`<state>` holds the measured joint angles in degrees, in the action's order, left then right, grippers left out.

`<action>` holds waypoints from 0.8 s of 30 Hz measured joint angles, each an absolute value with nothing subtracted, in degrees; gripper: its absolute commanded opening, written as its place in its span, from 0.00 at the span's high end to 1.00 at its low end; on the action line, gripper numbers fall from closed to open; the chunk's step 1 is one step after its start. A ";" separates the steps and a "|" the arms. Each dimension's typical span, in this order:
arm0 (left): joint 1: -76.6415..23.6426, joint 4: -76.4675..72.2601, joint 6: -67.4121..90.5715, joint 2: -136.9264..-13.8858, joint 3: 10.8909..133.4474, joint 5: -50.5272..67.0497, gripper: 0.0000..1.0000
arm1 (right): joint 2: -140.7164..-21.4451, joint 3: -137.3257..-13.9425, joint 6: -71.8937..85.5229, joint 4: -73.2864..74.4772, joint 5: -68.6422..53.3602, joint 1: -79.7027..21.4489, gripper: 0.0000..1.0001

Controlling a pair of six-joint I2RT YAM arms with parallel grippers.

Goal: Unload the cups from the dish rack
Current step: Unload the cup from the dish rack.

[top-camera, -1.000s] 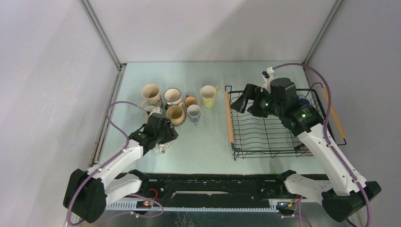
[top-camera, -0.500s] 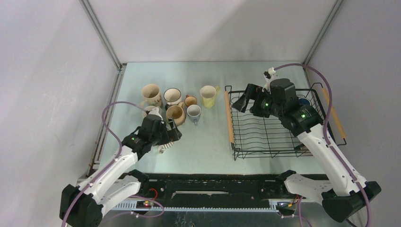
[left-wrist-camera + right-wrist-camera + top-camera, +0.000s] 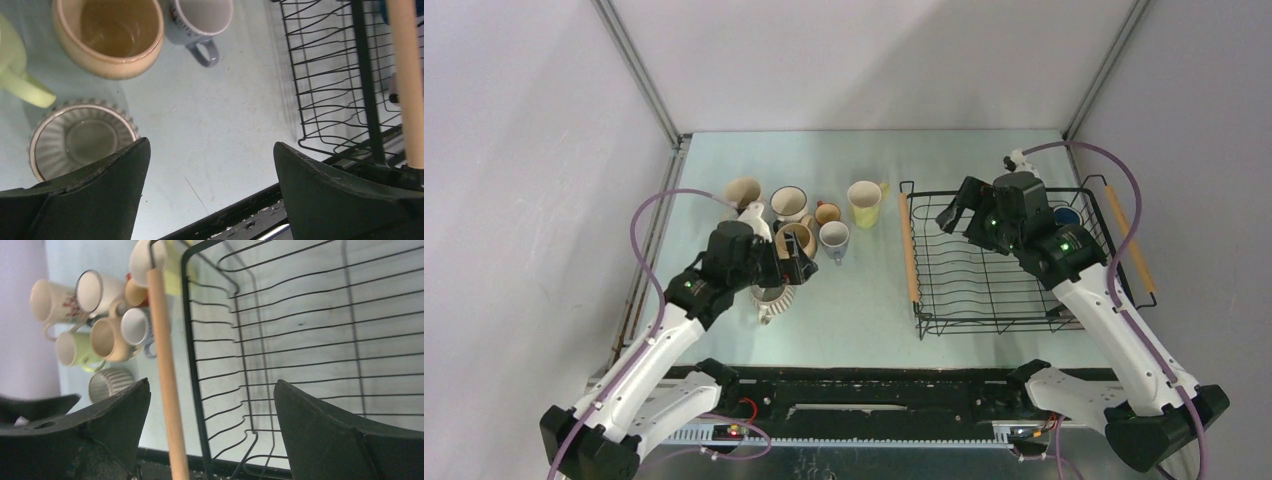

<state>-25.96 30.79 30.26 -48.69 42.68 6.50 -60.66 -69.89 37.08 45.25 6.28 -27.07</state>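
Several cups stand on the table left of the dish rack (image 3: 916,262). Among them are a yellow cup (image 3: 864,204), a grey cup (image 3: 834,238), a tan cup (image 3: 117,35) and a cream ribbed cup (image 3: 771,298). The ribbed cup (image 3: 80,142) sits upright just left of my left gripper (image 3: 211,145), which hangs open above bare table with nothing in it. My right gripper (image 3: 211,385) is open over the rack's left part, empty, near the wooden handle (image 3: 162,365). A dark blue cup (image 3: 1068,215) shows at the rack's far right, half hidden by the right arm.
The rack's second wooden handle (image 3: 1129,240) runs along its right side. Metal frame rails (image 3: 649,250) edge the table on the left. The black base rail (image 3: 874,385) lies along the near edge.
My left gripper has opened and let go of the cream ribbed cup, then lifted away; the cup now stands on the table. The right gripper has shifted slightly right over the rack.
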 measured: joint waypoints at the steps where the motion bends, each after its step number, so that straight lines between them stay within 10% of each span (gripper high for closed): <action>1: -25.96 30.96 29.45 -48.73 43.66 6.94 0.00 | -60.66 -69.89 37.67 45.91 7.77 -26.65 0.00; 24: -26.37 32.08 21.85 -57.67 50.68 11.84 0.00 | -60.27 -64.36 54.04 62.98 31.88 -2.04 0.00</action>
<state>-26.37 32.08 21.85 -57.67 50.68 11.84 -60.27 -64.36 54.04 62.98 31.88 -2.04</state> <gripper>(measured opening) 0.996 0.993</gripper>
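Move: The pink cup, left in the near right corner of the dish rack, lies some 29 cm to the right of my right hand, about 4 cm back and 22 cm below. The blue mug stands about 17 cm ahead and 28 cm to the right, just as low; the rack's left wooden handle is roughly 6 cm ahead, 8 cm to the left and 15 cm down. From my left hand the pink cup is level ahead, some 58 cm to the right, 12 cm lower. I sweep my open right hand about 20 cm to the right over the empty middle of the rack, sinking some 6 cm and at last drawing back a little, towards the pink cup, while the wrist swings clockwise by more than 50 degrees. My empty left hand rises about 4 cm, then eases most of the way down again, edging forward and right, away from the striped cup. ##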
